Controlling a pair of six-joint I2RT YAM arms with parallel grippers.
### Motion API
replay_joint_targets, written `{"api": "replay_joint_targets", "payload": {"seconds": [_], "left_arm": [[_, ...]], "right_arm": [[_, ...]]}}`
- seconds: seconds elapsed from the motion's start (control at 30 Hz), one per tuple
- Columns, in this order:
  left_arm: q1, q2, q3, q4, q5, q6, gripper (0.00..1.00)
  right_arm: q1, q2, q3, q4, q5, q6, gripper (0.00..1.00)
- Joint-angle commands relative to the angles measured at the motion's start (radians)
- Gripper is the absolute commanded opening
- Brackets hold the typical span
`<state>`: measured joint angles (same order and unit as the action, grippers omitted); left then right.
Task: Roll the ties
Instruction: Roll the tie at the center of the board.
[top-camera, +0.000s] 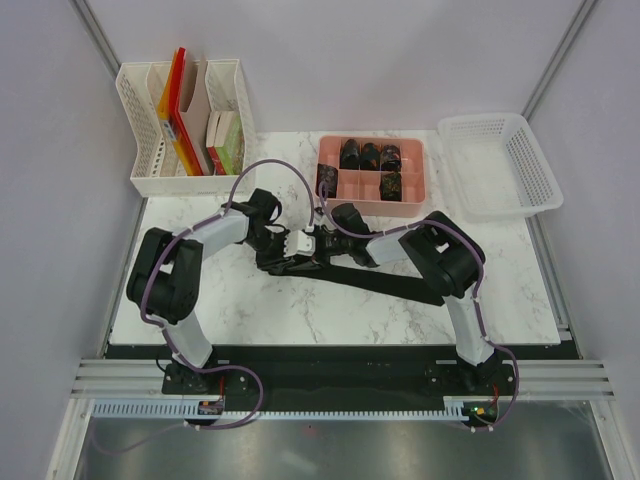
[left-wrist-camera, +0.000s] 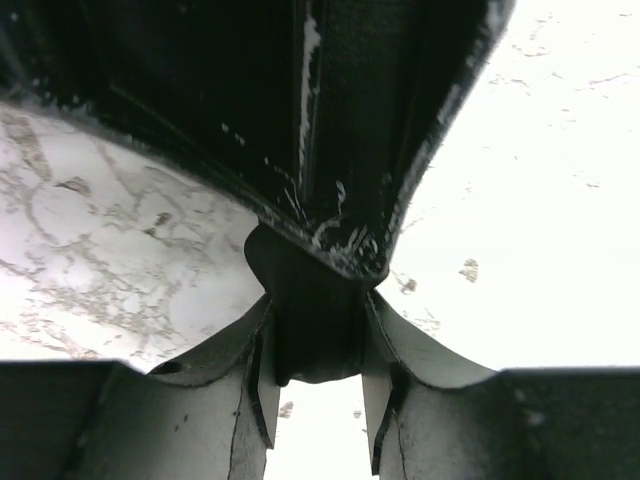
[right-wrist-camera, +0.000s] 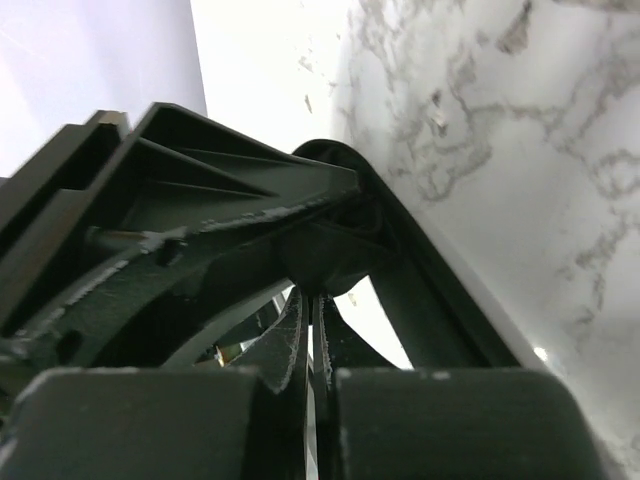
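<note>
A blackish tie lies as a long strip across the marble table, running from the middle out to the right. Both grippers meet at its left end. My left gripper is opening around a folded bit of the tie, which fills the gap between its fingers. My right gripper faces it, fingers almost together, pinching dark fabric of the tie at the tips. Several rolled ties sit as coils in a pink tray.
The pink divided tray stands at the back centre. An empty white basket is at the back right. A white file organiser with folders and boxes is at the back left. Grey walls close in both sides.
</note>
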<state>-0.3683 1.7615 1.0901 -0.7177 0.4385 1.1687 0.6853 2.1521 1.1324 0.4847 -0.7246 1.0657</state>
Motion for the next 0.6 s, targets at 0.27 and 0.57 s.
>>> {"api": "replay_joint_targets", "payload": {"seconds": [0.27, 0.57], "left_arm": [[-0.004, -0.053, -0.038, -0.144, 0.017, 0.011, 0.55], [0.008, -0.073, -0.012, -0.088, 0.071, -0.018, 0.77]], "right_arm": [[-0.021, -0.017, -0.079, -0.081, 0.030, -0.099, 0.00], [-0.035, -0.014, -0.089, -0.104, 0.039, -0.108, 0.00]]}}
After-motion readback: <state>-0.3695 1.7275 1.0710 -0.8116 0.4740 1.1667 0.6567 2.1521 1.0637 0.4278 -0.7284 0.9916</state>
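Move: The tie's roll sits between the left hand's pads, its middle about 1 cm to their right and at their height. From the right hand, whose shut fingers reach leftward to it, the roll's middle is some 3 cm to the left, level fore and aft, and 3 cm lower. The unrolled strip's middle lies about 18 cm right, 4 cm back and 4 cm below that hand; the pink organizer stands 15 cm right and 22 cm farther out, 2 cm lower. The left hand lets go of the tie's roll, its fingers spreading from loosely closed to about three-quarters open while it draws back towards the robot by some 3 cm, staying low so that the roll remains between them. Meanwhile the right hand, fingers still shut and their tips keeping against the roll's strip side, sinks about 3 cm towards the board and shifts nearly as far to the right with a slight drift back, its attitude almost unchanged. ##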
